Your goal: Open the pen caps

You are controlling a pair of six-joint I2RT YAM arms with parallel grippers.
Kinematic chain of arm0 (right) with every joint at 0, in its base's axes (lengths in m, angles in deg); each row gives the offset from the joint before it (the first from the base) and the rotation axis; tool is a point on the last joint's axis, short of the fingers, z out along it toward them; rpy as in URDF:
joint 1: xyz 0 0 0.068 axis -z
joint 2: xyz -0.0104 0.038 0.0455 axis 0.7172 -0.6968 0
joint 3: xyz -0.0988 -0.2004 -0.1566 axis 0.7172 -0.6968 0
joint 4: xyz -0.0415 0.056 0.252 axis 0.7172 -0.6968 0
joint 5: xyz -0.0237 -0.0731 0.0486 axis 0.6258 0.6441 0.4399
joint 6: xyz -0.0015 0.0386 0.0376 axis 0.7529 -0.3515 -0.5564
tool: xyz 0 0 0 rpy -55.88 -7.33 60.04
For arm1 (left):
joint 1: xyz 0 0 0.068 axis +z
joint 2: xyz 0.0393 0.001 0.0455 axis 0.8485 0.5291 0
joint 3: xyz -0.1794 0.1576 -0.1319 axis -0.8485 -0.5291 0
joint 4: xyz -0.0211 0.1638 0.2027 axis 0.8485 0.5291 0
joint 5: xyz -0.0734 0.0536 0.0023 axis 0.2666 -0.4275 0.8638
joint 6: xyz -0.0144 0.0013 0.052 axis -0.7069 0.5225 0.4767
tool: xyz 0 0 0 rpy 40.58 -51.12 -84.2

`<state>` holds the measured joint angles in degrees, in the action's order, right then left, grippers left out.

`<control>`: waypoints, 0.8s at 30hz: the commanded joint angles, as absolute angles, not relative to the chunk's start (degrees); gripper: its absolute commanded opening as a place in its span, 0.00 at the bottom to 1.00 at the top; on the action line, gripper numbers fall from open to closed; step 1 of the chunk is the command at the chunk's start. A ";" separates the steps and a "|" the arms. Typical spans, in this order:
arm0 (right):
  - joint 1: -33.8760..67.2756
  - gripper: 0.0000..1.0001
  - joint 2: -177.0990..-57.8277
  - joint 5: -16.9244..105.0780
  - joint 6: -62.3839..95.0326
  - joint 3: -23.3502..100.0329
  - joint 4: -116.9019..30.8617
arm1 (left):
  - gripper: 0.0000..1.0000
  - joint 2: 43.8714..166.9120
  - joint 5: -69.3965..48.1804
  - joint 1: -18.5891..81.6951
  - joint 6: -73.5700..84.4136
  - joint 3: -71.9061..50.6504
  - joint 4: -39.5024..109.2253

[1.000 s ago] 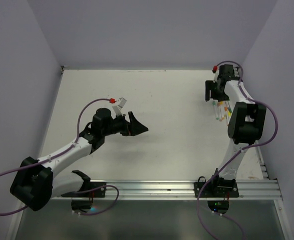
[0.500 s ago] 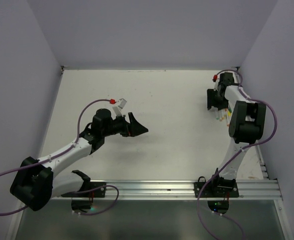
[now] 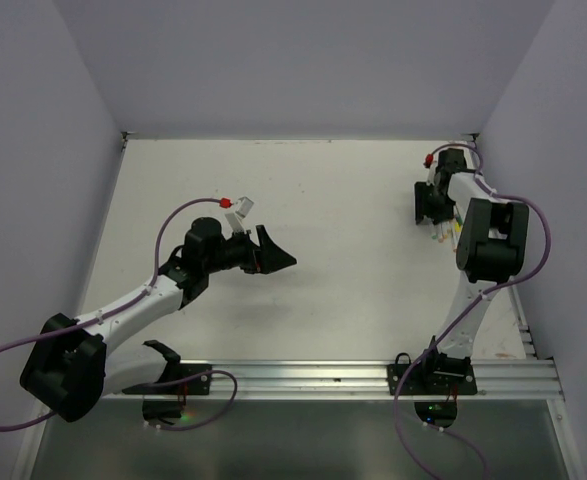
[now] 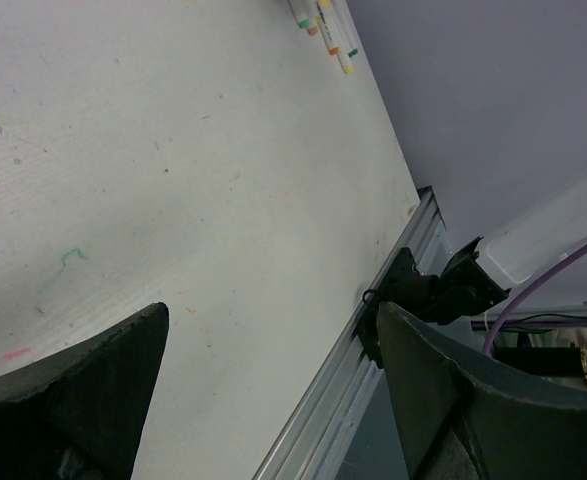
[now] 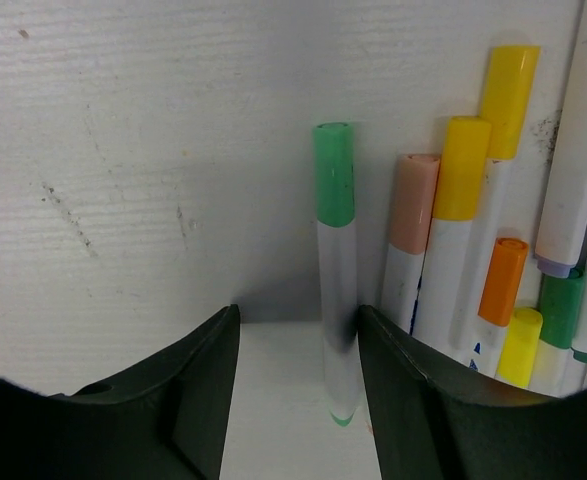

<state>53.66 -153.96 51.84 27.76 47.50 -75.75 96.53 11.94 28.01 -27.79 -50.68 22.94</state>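
Several white-barrelled pens (image 5: 436,280) lie side by side on the table at the far right, also visible in the top view (image 3: 441,232). Their caps are green (image 5: 334,175), pink (image 5: 414,200), yellow (image 5: 463,165) and orange (image 5: 501,280). My right gripper (image 5: 298,315) is down over the leftmost pen, the green-capped one. Its barrel (image 5: 338,300) lies between the fingers, against the right finger (image 5: 403,380), with a gap to the left finger. My left gripper (image 3: 273,250) hangs wide open over the middle left of the table, holding nothing.
An aluminium rail (image 3: 323,378) runs along the table's near edge, with the right arm's base (image 4: 433,290) on it. The right wall stands close beside the pens. Faint ink marks (image 4: 71,257) dot the white table.
My right gripper has come down over the pens, covering more of them, and its jaws have narrowed around the green-capped pen. The left arm has not moved.
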 commanded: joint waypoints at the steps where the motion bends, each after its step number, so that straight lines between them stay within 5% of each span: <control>1: 53.82 0.54 -154.24 50.31 28.85 47.35 -74.68 | 0.87 96.25 13.21 27.91 -26.94 -50.80 20.35; 12: 53.82 0.31 -155.13 50.92 28.68 46.65 -74.77 | 0.87 96.34 13.65 27.82 -27.21 -50.98 20.18; 15: 53.74 0.20 -154.42 51.10 28.33 45.50 -74.24 | 0.87 96.34 13.65 27.82 -27.38 -50.98 19.92; 17: 53.65 0.01 -154.07 51.28 28.06 44.71 -73.72 | 0.87 96.34 13.74 27.82 -27.65 -50.89 19.91; 24: 50.23 0.00 -149.94 57.86 23.68 44.62 -72.40 | 0.87 97.40 13.04 27.82 -27.47 -49.84 20.18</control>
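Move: The green-capped pen I am about to grip lies pointing forward between my right fingers, close beside the right-hand one: its middle is some 1 cm ahead, 1 cm right and 1 cm below my right hand. The salmon-capped pen is about level and 3 cm right, and the near yellow-capped one 1 cm ahead and 4 cm right, both 1 cm down. From my left hand, the green-capped pen is roughly 21 cm ahead, 45 cm right and 15 cm down. I shut my right fingers from about half open, staying low over the table with the hand practically in place, and pinch the green-capped pen by its white barrel, some 3 cm behind the cap. As the gap closes, the right finger drags the pen about 1 cm to my left, towards the middle of the grip. ##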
